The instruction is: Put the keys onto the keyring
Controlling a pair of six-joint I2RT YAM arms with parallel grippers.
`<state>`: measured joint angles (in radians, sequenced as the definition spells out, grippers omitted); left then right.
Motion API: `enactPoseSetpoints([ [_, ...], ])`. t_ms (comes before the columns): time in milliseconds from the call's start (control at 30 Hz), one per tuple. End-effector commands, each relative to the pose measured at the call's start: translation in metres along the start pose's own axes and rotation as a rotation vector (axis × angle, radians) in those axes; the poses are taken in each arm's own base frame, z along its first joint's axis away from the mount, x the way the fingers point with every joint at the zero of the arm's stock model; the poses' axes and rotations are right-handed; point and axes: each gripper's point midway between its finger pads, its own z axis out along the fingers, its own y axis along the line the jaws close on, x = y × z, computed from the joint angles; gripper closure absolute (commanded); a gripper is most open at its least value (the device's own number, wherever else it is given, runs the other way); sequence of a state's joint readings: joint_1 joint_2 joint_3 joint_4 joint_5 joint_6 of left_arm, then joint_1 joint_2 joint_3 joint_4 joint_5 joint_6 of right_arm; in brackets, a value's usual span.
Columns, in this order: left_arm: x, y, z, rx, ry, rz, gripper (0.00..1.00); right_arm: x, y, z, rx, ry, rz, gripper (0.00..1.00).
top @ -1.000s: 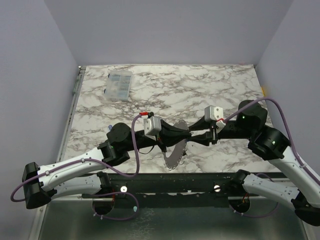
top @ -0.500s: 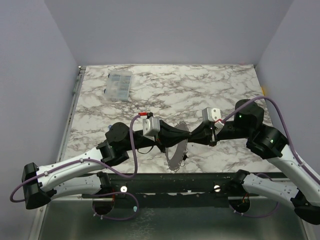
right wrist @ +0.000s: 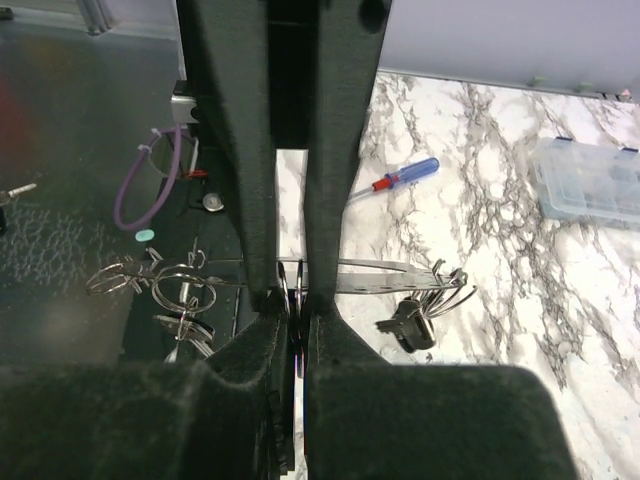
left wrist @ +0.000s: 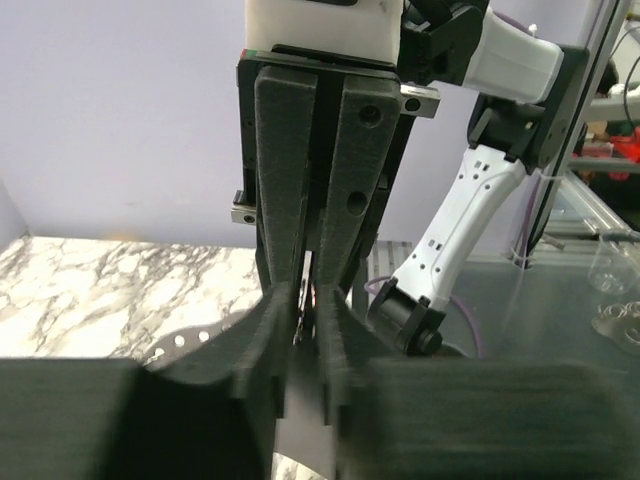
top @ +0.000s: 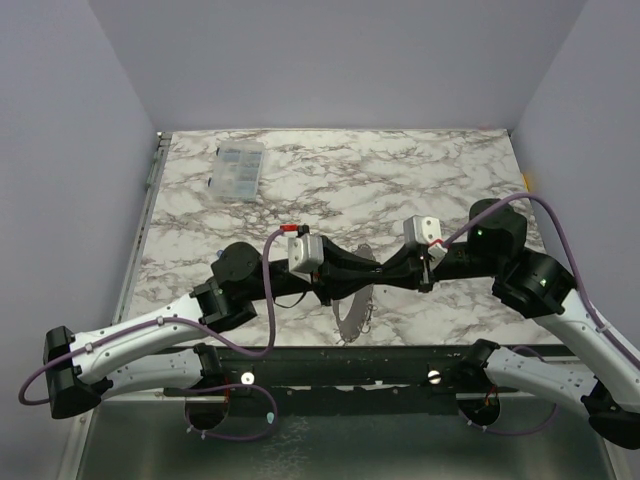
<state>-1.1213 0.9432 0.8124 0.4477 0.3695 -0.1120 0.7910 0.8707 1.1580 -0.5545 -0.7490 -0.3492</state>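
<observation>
The two grippers meet tip to tip above the table's front middle. My right gripper [top: 386,268] [right wrist: 296,318] is shut on a thin metal ring [right wrist: 291,283] of the keyring. The keyring's pale perforated band [right wrist: 385,276] [top: 353,308] stretches sideways behind the fingers and hangs below them in the top view. My left gripper [top: 370,265] [left wrist: 308,312] faces it, its jaws a narrow slit apart around the same ring. A dark-headed key [right wrist: 410,328] hangs from wire rings at the band's right end. More rings and keys [right wrist: 182,332] hang at its left end.
A red and blue screwdriver [right wrist: 400,180] lies on the marble table [top: 420,180] behind the grippers. A clear plastic box [top: 240,168] [right wrist: 590,180] sits at the far left of the table. The metal frame rail [top: 330,365] runs along the front edge.
The right gripper stayed at the left gripper's tips and shut on the ring. The left jaws have since parted slightly. The hanging band swung a little.
</observation>
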Motion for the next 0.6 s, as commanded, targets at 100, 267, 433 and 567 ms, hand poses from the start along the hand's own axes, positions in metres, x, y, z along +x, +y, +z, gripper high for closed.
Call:
enactPoseSetpoints([
  [100,0.006,-0.005,-0.006,0.010,0.200,-0.005,0.56,0.011,-0.013,-0.006,0.087,0.063,-0.022,0.99],
  [267,0.004,-0.002,-0.015,-0.018,0.296,-0.011,0.53,0.031,-0.012,-0.011,0.109,0.139,0.029,0.99],
  [433,0.005,0.005,-0.018,-0.033,0.431,0.019,0.54,0.037,-0.007,-0.012,0.096,0.159,0.053,0.99],
  [567,0.006,0.011,-0.016,-0.048,0.476,0.046,0.56,0.037,-0.006,-0.012,0.092,0.159,0.057,0.99],
])
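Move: The two hands face each other fingertip to fingertip: the key pinched in the right fingers stands only about 1 cm to the right of the left hand point, level with it, and right at the right hand's own point. From the right hand, the curved grey keyring plate lies some 5 cm below, 2 cm back and 2 cm left, with a black clip about 6 cm ahead, 2 cm left and 6 cm below. The left fingers, already slightly parted at the key, spread to nearly half open and come free while that hand backs off about 1.5 cm up and 1 cm to its left, its fingers tipping some 20 degrees downward. The right hand stays shut on the key and carries it with the keyring plate away from the left fingers, about 3 cm down with a smaller shift to the right and forward, its fingertips dipping slightly and turning a little clockwise. ##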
